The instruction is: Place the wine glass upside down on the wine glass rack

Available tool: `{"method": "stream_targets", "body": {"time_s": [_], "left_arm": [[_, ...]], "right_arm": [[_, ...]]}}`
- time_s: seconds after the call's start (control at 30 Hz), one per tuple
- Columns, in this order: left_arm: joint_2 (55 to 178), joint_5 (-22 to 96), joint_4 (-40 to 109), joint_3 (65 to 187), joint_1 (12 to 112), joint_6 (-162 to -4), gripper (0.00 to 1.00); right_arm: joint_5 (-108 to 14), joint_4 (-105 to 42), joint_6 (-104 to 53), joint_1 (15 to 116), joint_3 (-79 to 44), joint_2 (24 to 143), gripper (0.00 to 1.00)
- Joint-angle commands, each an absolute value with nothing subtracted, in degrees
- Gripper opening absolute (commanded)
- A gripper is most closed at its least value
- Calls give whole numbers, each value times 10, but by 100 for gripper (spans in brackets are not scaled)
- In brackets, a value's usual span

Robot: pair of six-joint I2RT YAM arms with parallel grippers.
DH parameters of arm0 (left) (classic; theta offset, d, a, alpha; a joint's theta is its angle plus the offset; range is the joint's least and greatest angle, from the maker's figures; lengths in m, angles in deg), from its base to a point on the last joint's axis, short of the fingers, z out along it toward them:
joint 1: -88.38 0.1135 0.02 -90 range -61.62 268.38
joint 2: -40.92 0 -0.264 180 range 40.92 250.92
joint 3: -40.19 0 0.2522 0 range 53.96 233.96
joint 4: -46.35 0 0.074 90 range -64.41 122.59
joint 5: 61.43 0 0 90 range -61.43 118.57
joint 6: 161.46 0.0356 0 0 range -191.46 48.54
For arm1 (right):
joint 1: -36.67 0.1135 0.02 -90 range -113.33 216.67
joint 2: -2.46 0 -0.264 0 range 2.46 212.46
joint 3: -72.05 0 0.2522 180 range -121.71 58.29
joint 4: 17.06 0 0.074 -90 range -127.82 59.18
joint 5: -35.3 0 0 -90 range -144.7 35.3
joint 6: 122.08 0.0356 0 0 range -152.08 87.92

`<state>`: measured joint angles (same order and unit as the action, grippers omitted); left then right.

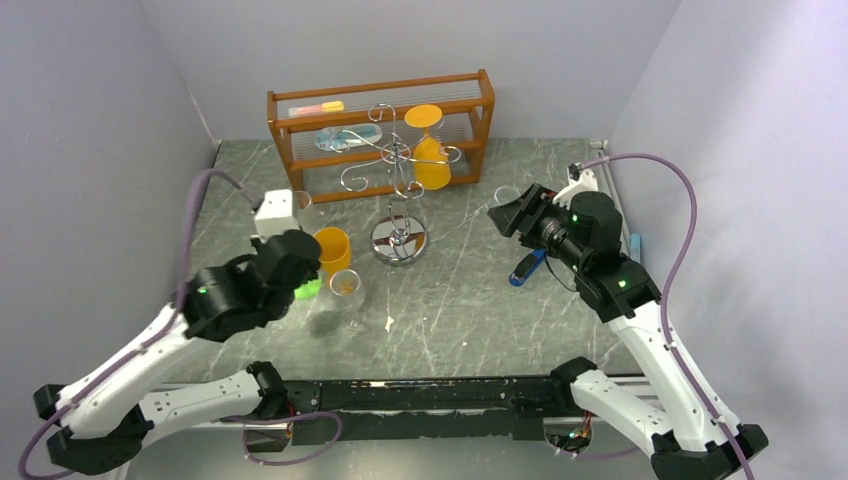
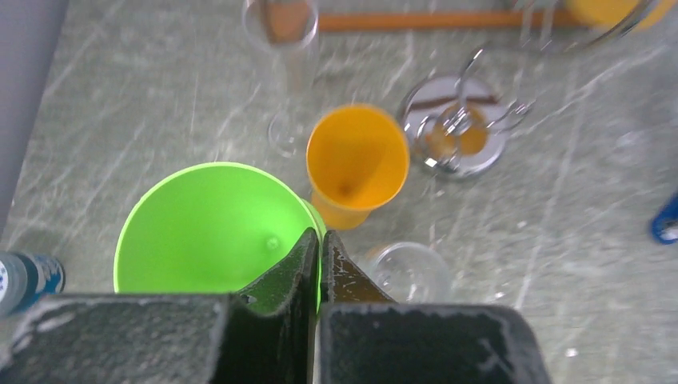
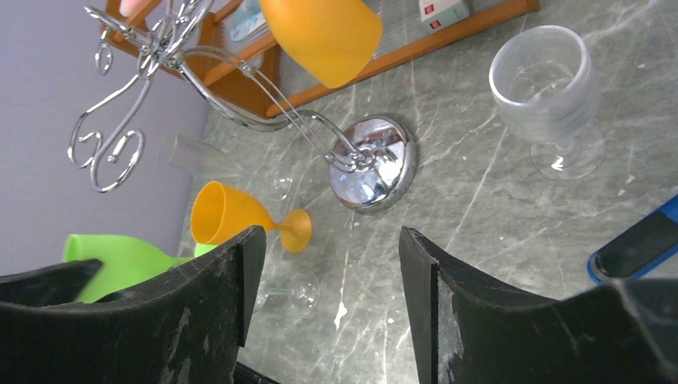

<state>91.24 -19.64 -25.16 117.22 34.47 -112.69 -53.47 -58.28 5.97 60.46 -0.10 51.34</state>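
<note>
A green wine glass (image 2: 208, 228) is held above the table at the left, and my left gripper (image 2: 321, 236) is shut on the near side of its rim, one finger inside the bowl and one outside. In the top view the glass (image 1: 307, 289) shows just past the left gripper (image 1: 290, 280). The silver wine glass rack (image 1: 398, 160) stands mid-table on its round shiny base (image 3: 376, 164). An orange glass (image 1: 431, 160) hangs upside down from it. My right gripper (image 3: 328, 240) stands open and empty to the right of the rack.
An orange glass (image 2: 356, 160) and a small clear glass (image 2: 409, 272) stand right next to the green one. A frosted clear glass (image 3: 548, 80) and a blue object (image 3: 640, 244) are near the right gripper. A tall clear glass (image 2: 284, 32) and a wooden shelf (image 1: 380, 135) stand behind.
</note>
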Motion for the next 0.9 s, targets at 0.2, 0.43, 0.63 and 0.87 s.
{"method": "stream_targets", "body": {"time_s": [0.2, 0.43, 0.63, 0.87], "left_arm": [[909, -124, -330, 1435, 349, -981, 5], [903, 18, -243, 1457, 348, -936, 5], [883, 194, -61, 1359, 348, -961, 5], [892, 263, 96, 1251, 348, -997, 5]], "right_arm": [[-460, -511, 87, 603, 52, 505, 68], [-426, -430, 183, 603, 117, 477, 70], [-416, -373, 360, 603, 189, 415, 69], [-482, -448, 424, 603, 188, 352, 70]]}}
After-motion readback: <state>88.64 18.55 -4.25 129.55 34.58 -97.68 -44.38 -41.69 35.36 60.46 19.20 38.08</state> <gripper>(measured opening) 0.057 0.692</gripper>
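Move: The left hand has the green wine glass pinched at its rim; the wine glass rack stands about 16 cm ahead and 15 cm right of this hand, its middle some 4 cm lower. The standing orange glass is roughly 6 cm ahead and 3 cm right, the near clear glass 5 cm right and 1 cm back, both about 18 cm below. From the open right hand, the green glass lies some 39 cm left, 6 cm back and 11 cm lower, the rack 11 cm ahead, 21 cm left and 8 cm lower. Upward first, the left hand lifts the already held green glass about 15 cm, then swings some 11 cm right towards the right gripper, drawing back a little, turning about 40 degrees clockwise and rolling its right side up; its rim grip stays shut. The right hand eases a few centimetres back and left, rolling its left side up about 30 degrees, fingers open. ##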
